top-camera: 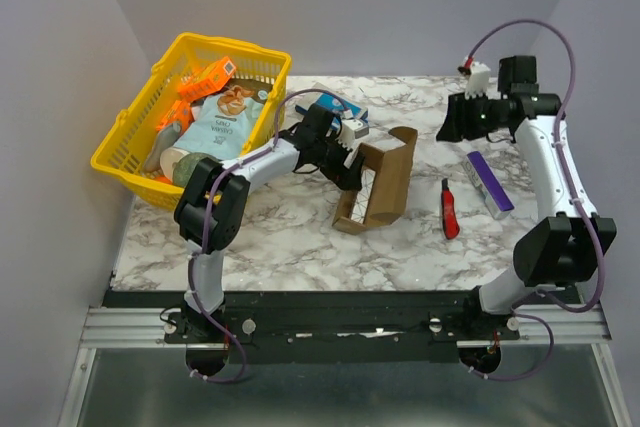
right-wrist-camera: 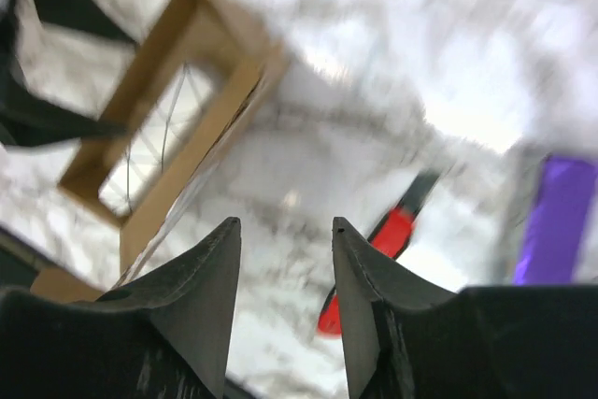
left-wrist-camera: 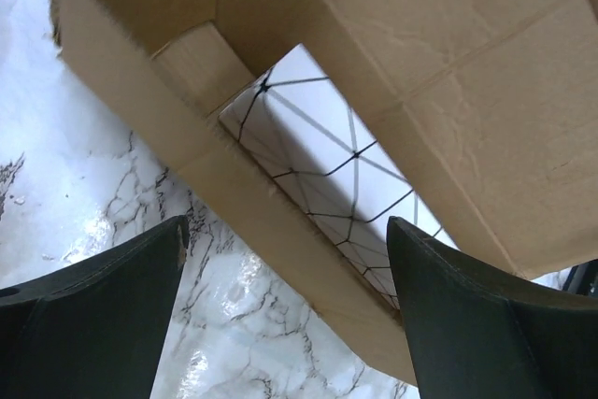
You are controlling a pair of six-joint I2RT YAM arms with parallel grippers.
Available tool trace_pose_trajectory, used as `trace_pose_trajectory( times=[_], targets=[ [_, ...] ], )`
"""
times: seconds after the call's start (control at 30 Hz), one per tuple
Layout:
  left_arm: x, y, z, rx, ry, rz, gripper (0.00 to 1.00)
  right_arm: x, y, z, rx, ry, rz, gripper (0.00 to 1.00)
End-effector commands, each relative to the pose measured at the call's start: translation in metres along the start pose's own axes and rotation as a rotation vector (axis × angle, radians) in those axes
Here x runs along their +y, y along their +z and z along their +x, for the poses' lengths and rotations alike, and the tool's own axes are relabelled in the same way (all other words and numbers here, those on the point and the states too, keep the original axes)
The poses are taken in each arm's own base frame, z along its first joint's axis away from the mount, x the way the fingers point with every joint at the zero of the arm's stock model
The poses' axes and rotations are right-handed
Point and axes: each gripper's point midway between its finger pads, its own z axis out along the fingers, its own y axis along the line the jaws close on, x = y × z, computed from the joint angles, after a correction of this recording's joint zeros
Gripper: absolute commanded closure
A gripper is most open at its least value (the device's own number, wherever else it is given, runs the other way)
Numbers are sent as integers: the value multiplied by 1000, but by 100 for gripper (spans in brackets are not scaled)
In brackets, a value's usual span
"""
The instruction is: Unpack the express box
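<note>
The express box (top-camera: 378, 187) is a long brown carton lying mid-table with its top open. In the left wrist view the express box (left-wrist-camera: 439, 72) shows a white item with thin black lines (left-wrist-camera: 327, 161) inside it. My left gripper (top-camera: 345, 162) hangs at the box's left side. Its jaws (left-wrist-camera: 287, 223) stand wide open above the box's near wall, holding nothing. My right gripper (top-camera: 455, 122) is raised over the back right of the table, away from the box. Its fingers (right-wrist-camera: 283, 227) are parted and empty, and that view is blurred.
A yellow basket (top-camera: 190, 112) full of packets stands at the back left. A small blue-and-white box (top-camera: 345, 107) lies behind the left gripper. A red-and-black hand tool (top-camera: 449, 209) and a flat purple bar (top-camera: 490, 179) lie right of the carton.
</note>
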Motion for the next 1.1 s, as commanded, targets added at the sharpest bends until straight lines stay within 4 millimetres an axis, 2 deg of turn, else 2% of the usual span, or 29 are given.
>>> trace_pose_trajectory(
  times=[0.0, 0.07, 0.1, 0.2, 0.23, 0.33, 0.37, 0.4, 0.43, 0.5, 0.57, 0.7, 0.8, 0.9, 0.97, 1.0, 1.07],
  targets=[
    [-12, -4, -15, -24, 23, 71, 6, -2, -16, -60, -96, -71, -11, 48],
    [-15, -6, -19, -30, 36, 76, 5, 14, -29, -91, -179, -100, -70, 49],
    [-15, -7, -19, -30, 36, 80, 6, 22, -29, -100, -209, -125, -101, 51],
    [-21, -8, -17, -24, 48, 112, 6, 62, -18, -108, -231, -281, -217, 54],
    [-22, -8, -16, -24, 48, 115, 7, 86, -13, -107, -236, -405, -262, 55],
    [-20, -10, -14, -22, 35, 99, 7, 120, 7, -86, -229, -605, -355, 57],
    [-20, -11, -14, -22, 34, 93, 7, 129, 3, -84, -253, -652, -370, 58],
    [-19, -12, -14, -24, 29, 89, 7, 131, 15, -71, -242, -674, -393, 59],
    [-21, -15, -13, -27, 23, 98, 7, 140, 18, -66, -251, -749, -415, 60],
    [-21, -19, -17, -39, 10, 87, 7, 145, 25, -56, -247, -821, -420, 64],
    [-28, -26, -23, -56, 23, 98, 7, 148, 41, -41, -222, -854, -427, 66],
    [-34, -33, -28, -66, 24, 101, 6, 156, 52, -49, -257, -857, -443, 70],
    [-31, -33, -24, -53, 34, 90, 6, 162, 57, -58, -263, -857, -456, 71],
    [-29, -30, -18, -37, 34, 87, 6, 166, 66, -56, -252, -867, -475, 72],
    [-27, -28, -14, -29, 28, 82, 6, 170, 75, -48, -229, -911, -488, 73],
    [-25, -27, -13, -26, 28, 71, 6, 169, 79, -37, -189, -924, -494, 74],
    [-21, -25, -7, -10, 22, 63, 6, 163, 85, -27, -156, -968, -475, 77]
  ],
)
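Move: The wrapped packet in the open express box lies about 21 cm to my right hand's left, 3 cm back and 18 cm below; the box's raised lid is nearer, 14 cm left, level ahead and 14 cm down. On the table some 20 cm below, the red cutter is 6 cm back, straight under otherwise, and the purple box 10 cm to the right, level. From my left hand the packet is about 4 cm right, 3 cm back and 5 cm below. My right hand loops up about 10 cm and a little forward, then swings left and sinks back almost to its old height, ending some 18 cm farther left over the raised lid, turned about 50 degrees counter-clockwise with fingers tipped up towards level, their half-open gap narrowing by half. My left hand, still wide open, lifts about 4 cm over the box. ##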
